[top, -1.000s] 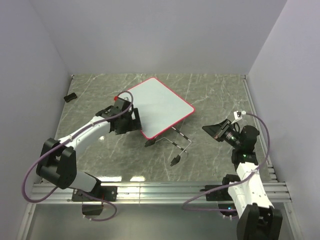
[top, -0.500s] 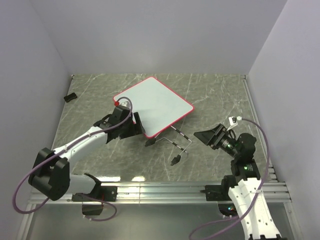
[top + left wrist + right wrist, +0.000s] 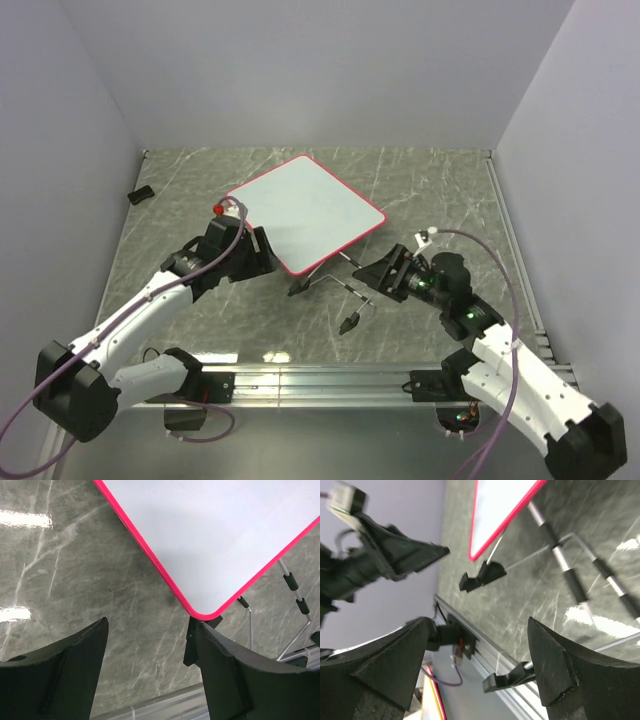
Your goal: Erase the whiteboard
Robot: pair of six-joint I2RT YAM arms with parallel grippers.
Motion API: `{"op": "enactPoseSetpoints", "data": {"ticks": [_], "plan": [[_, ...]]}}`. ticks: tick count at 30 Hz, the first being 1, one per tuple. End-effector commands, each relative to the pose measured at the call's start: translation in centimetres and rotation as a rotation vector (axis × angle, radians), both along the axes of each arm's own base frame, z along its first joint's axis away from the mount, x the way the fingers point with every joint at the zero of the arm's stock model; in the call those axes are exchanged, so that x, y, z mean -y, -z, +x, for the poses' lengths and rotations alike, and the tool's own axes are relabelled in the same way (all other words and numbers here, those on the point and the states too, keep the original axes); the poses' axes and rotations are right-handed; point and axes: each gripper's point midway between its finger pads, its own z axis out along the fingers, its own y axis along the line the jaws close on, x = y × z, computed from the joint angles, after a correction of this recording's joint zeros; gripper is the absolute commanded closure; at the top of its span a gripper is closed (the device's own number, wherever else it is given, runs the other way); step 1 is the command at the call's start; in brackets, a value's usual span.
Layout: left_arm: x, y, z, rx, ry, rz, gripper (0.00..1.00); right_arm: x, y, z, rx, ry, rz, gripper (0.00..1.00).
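Note:
The whiteboard (image 3: 305,212) is white with a pink frame and stands tilted on a wire stand (image 3: 345,285) in the middle of the table. No blue marks show on it. My left gripper (image 3: 266,254) is open and empty at the board's near left edge. In the left wrist view the board (image 3: 215,535) fills the upper right, its near corner just ahead of my right finger (image 3: 235,675). My right gripper (image 3: 372,272) is open and empty, low beside the stand, right of the board. The right wrist view shows the board's corner (image 3: 495,510) and the stand's legs (image 3: 565,565).
A small black object (image 3: 140,194) lies at the far left by the wall. The stand's black feet (image 3: 350,322) rest on the marble table in front of the board. An aluminium rail (image 3: 320,380) runs along the near edge. Walls close in the left, back and right sides.
My right gripper has swung left and down from the right side to the stand. My left gripper has drawn a little nearer along the board's near left edge.

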Motion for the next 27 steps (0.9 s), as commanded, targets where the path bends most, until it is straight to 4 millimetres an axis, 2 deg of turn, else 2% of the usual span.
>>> {"op": "enactPoseSetpoints", "data": {"ticks": [1,3,4,5,8,9,10,11,12,13,14,15,16,17,18,20,23,27], "plan": [[-0.5,0.6,-1.1,-0.021,0.000,0.008,0.25,-2.2,-2.8,1.4,0.068,0.030,-0.011,0.14],[-0.3,-0.4,-0.7,0.013,-0.002,-0.012,0.24,-2.6,-2.6,1.7,0.059,0.020,-0.048,0.14],[-0.1,-1.4,-0.5,0.041,0.000,-0.029,0.24,-2.8,-3.3,2.6,0.067,0.034,-0.065,0.14],[0.4,-3.2,0.2,0.083,0.003,-0.057,0.23,-2.8,-3.5,2.9,0.080,0.038,-0.085,0.14],[2.4,-5.8,1.0,0.122,0.066,-0.134,0.24,-2.6,-5.1,4.5,0.113,0.075,-0.116,0.14],[2.9,-5.9,1.1,0.114,0.080,-0.138,0.24,-2.6,-5.2,5.0,0.111,0.080,-0.123,0.14],[3.4,-5.2,1.3,0.091,0.092,-0.128,0.24,-2.7,-6.3,5.4,0.136,0.081,-0.123,0.14],[4.1,-5.4,1.4,0.088,0.117,-0.133,0.25,-2.5,-6.7,5.9,0.143,0.092,-0.127,0.14],[4.9,-4.5,1.1,0.065,0.150,-0.113,0.25,-2.1,-6.8,6.5,0.137,0.109,-0.139,0.14],[5.4,-4.0,0.9,0.050,0.172,-0.105,0.25,-1.6,-7.8,7.2,0.150,0.133,-0.144,0.14],[5.8,-3.8,0.9,0.038,0.185,-0.092,0.26,-1.0,-7.6,7.8,0.137,0.163,-0.171,0.13],[6.3,-2.4,0.3,-0.003,0.201,-0.047,0.27,0.8,-6.4,8.9,0.084,0.227,-0.223,0.13],[6.5,-1.9,0.1,-0.016,0.210,-0.029,0.28,1.4,-6.8,9.5,0.080,0.249,-0.233,0.13],[6.7,-1.7,-0.1,-0.023,0.215,-0.017,0.29,2.1,-6.4,10.0,0.053,0.276,-0.249,0.13],[7.0,-1.3,-0.6,-0.032,0.225,-0.007,0.29,3.8,-5.0,10.7,-0.005,0.325,-0.287,0.13],[7.1,-1.1,-1.0,-0.038,0.226,-0.004,0.30,4.9,-4.4,11.3,-0.051,0.373,-0.297,0.13],[6.7,-1.4,-1.3,-0.034,0.222,0.008,0.29,5.5,-2.7,11.7,-0.121,0.403,-0.313,0.13],[6.0,-1.5,-1.5,-0.036,0.217,0.045,0.29,4.3,0.3,12.7,-0.210,0.387,-0.301,0.14]]}}
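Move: The whiteboard sits tilted on its folding stand. Its near corner lies about 8 cm to the right of my left hand, 1 cm ahead and 6 cm lower, with the stand's near foot almost right under it. From my right hand, the board's right corner is some 17 cm ahead, 3 cm right and 9 cm below, while the stand's other foot is about 5 cm left, 2 cm back and 17 cm down. I swing my open right hand in an arc towards the whiteboard's right corner: a little left first, then about 12 cm forward and back to the right, rising some 7 cm and sinking again, turning clockwise roughly 20 degrees and tipping down. My left hand, also open, hops up and over to the right about 6 cm towards the near corner, turning slightly clockwise. ##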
